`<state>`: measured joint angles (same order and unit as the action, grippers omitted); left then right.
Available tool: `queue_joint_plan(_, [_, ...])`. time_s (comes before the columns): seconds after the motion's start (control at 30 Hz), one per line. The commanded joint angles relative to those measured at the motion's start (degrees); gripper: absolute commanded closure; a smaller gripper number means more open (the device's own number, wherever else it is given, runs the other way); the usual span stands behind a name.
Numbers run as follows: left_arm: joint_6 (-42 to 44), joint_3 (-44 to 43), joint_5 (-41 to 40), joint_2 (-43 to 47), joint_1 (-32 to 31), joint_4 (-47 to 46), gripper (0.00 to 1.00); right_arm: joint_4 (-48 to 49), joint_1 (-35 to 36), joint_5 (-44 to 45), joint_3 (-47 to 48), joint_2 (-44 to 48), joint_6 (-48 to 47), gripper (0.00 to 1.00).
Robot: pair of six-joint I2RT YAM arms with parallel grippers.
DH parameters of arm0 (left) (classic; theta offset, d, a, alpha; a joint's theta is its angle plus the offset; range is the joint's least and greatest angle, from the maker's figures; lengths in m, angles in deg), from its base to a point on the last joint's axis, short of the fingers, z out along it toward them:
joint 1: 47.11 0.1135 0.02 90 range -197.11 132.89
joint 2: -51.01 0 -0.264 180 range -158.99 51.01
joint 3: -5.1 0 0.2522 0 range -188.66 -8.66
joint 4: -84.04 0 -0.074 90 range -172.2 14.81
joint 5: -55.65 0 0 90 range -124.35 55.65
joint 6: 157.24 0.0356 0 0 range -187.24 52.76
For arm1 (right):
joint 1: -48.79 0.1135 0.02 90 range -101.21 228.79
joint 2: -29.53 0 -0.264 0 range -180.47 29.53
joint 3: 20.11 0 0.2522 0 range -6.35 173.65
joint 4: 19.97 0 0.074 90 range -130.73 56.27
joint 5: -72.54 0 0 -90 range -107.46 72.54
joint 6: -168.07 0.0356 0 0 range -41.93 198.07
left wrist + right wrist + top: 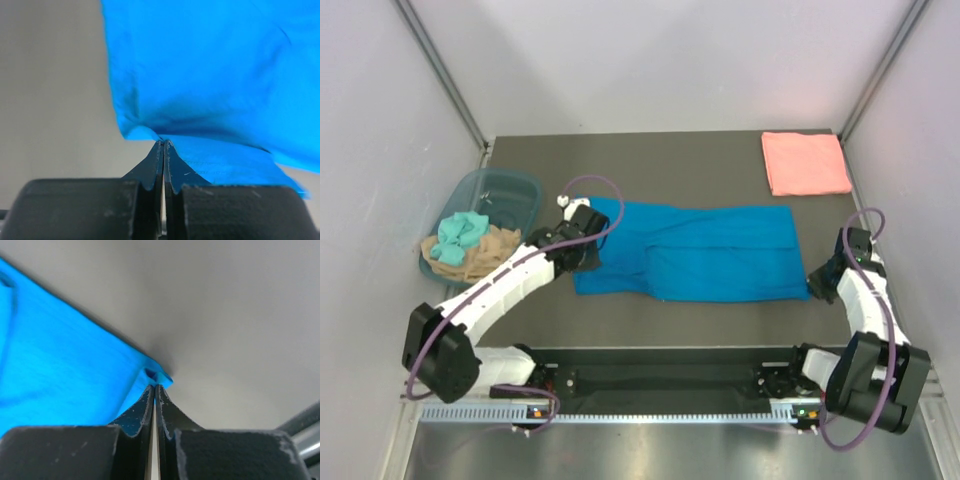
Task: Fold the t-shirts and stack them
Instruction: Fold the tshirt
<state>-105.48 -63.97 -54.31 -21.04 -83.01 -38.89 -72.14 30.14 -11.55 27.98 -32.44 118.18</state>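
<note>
The bright blue t-shirt (700, 250), folded into a long band, lies across the middle of the dark table (670, 165). My left gripper (590, 258) is at its left end. In the left wrist view the gripper (163, 142) is shut on a pinch of the blue t-shirt (215, 75), which rises from the tips. My right gripper (817, 283) is at the shirt's near right corner. The right wrist view shows that gripper (155, 386) shut on the corner of the blue t-shirt (60, 375). The salmon pink t-shirt (805, 162) lies folded flat at the back right.
A translucent blue-grey tub (510, 185) stands at the left edge, with a teal cloth (460, 235) and a tan cloth (485, 255) spilling over its near side. White walls close in the table on three sides. A metal rail (660, 410) runs along the near edge.
</note>
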Motion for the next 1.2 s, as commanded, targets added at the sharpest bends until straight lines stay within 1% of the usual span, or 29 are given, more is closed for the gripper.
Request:
queue_joint_plan(0.0, [4.6, -4.3, 0.5, -2.8, 4.4, -1.9, 1.0, 4.5, -0.2, -2.1, 5.4, -2.6, -4.2, 1.0])
queue_joint_plan(0.03, [5.0, -5.0, 0.9, -3.6, 6.3, -2.0, 1.0, 4.9, 0.0, -2.8, 6.0, -3.4, -4.6, 1.0])
queue_joint_plan(0.2, [7.4, -10.9, 0.9, -8.7, 10.6, -1.7, 1.0, 6.7, 2.9, -4.2, 10.8, -9.6, -6.2, 1.0])
queue_joint_plan(0.37, [9.7, -15.8, 1.2, -13.7, 13.3, -1.7, 1.0, 8.4, 5.2, -4.7, 13.6, -14.0, -6.2, 1.0])
queue_joint_plan(0.63, [11.8, -20.0, 1.5, -20.7, 16.3, -1.4, 1.0, 8.8, 8.9, -2.9, 18.8, -21.0, -7.0, 1.0])
queue_joint_plan(0.67, [12.2, -20.4, 2.1, -21.2, 16.4, -1.3, 1.0, 8.7, 9.1, -2.9, 18.8, -21.7, -7.0, 1.0])
queue_joint_plan(0.77, [16.2, -20.7, 11.8, -21.7, 16.3, -0.3, 1.0, 8.9, 9.3, -2.8, 18.7, -22.8, -7.1, 1.0])
queue_joint_plan(0.8, [17.2, -20.3, 14.7, -21.3, 16.2, -0.1, 0.91, 9.1, 9.3, -2.8, 18.6, -22.8, -7.1, 1.0])
queue_joint_plan(0.83, [18.3, -19.5, 20.3, -20.8, 15.6, -1.3, 0.83, 9.2, 9.3, -2.9, 18.2, -22.7, -6.9, 1.0])
queue_joint_plan(0.87, [20.5, -17.1, 23.2, -18.8, 15.0, -2.3, 0.79, 9.1, 9.3, -2.9, 18.1, -22.6, -6.9, 1.0])
queue_joint_plan(0.9, [21.2, -16.0, 24.3, -18.0, 13.2, -3.1, 0.73, 9.2, 9.3, -3.0, 18.1, -22.3, -6.8, 1.0])
queue_joint_plan(0.93, [22.2, -14.8, 26.6, -17.2, 12.0, -5.3, 0.66, 9.4, 9.3, -3.2, 17.7, -22.1, -6.7, 1.0])
queue_joint_plan(1.0, [24.4, -12.1, 27.6, -15.9, 8.2, -7.4, 0.59, 9.5, 9.4, -3.3, 17.3, -21.6, -6.8, 1.0])
queue_joint_plan(1.03, [25.4, -11.1, 28.8, -16.0, 7.0, -9.0, 0.53, 9.5, 9.3, -3.4, 17.2, -21.4, -7.1, 1.0])
queue_joint_plan(1.07, [25.9, -10.7, 29.2, -16.5, 5.8, -9.9, 0.5, 9.7, 9.3, -3.3, 17.1, -21.2, -7.2, 1.0])
queue_joint_plan(1.13, [27.3, -10.2, 28.1, -17.6, 1.1, -11.3, 0.45, 9.6, 9.3, -3.1, 16.9, -20.6, -7.4, 1.0])
queue_joint_plan(1.17, [27.9, -10.1, 27.1, -17.9, 1.1, -11.5, 0.44, 9.6, 9.3, -3.1, 16.9, -20.6, -7.4, 1.0])
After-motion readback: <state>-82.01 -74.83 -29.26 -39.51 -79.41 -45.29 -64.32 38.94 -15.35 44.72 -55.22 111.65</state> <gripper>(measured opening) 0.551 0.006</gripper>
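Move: The blue t-shirt's near edge is already held up at both ends. The left hand's goal, the middle of the shirt's left edge, lies about 9 cm ahead, 3 cm left and 11 cm below; the left end of the earlier fold's edge is 9 cm ahead and 12 cm right. For the right hand, that fold edge's right end is some 12 cm ahead, 3 cm left, 3 cm below; the folded coral shirt sits roughly 35 cm ahead, 2 cm left. The shirt's near edge is carried forward over the shirt by both hands together, about 10 cm, drifting a little left; the right hand arcs up slightly, turns some 15 degrees counter-clockwise, then stays put with its corner still pinched. The left hand opens halfway, lets go of its cloth, then, sinking slightly, swings right and back over the shirt, turning clockwise. ##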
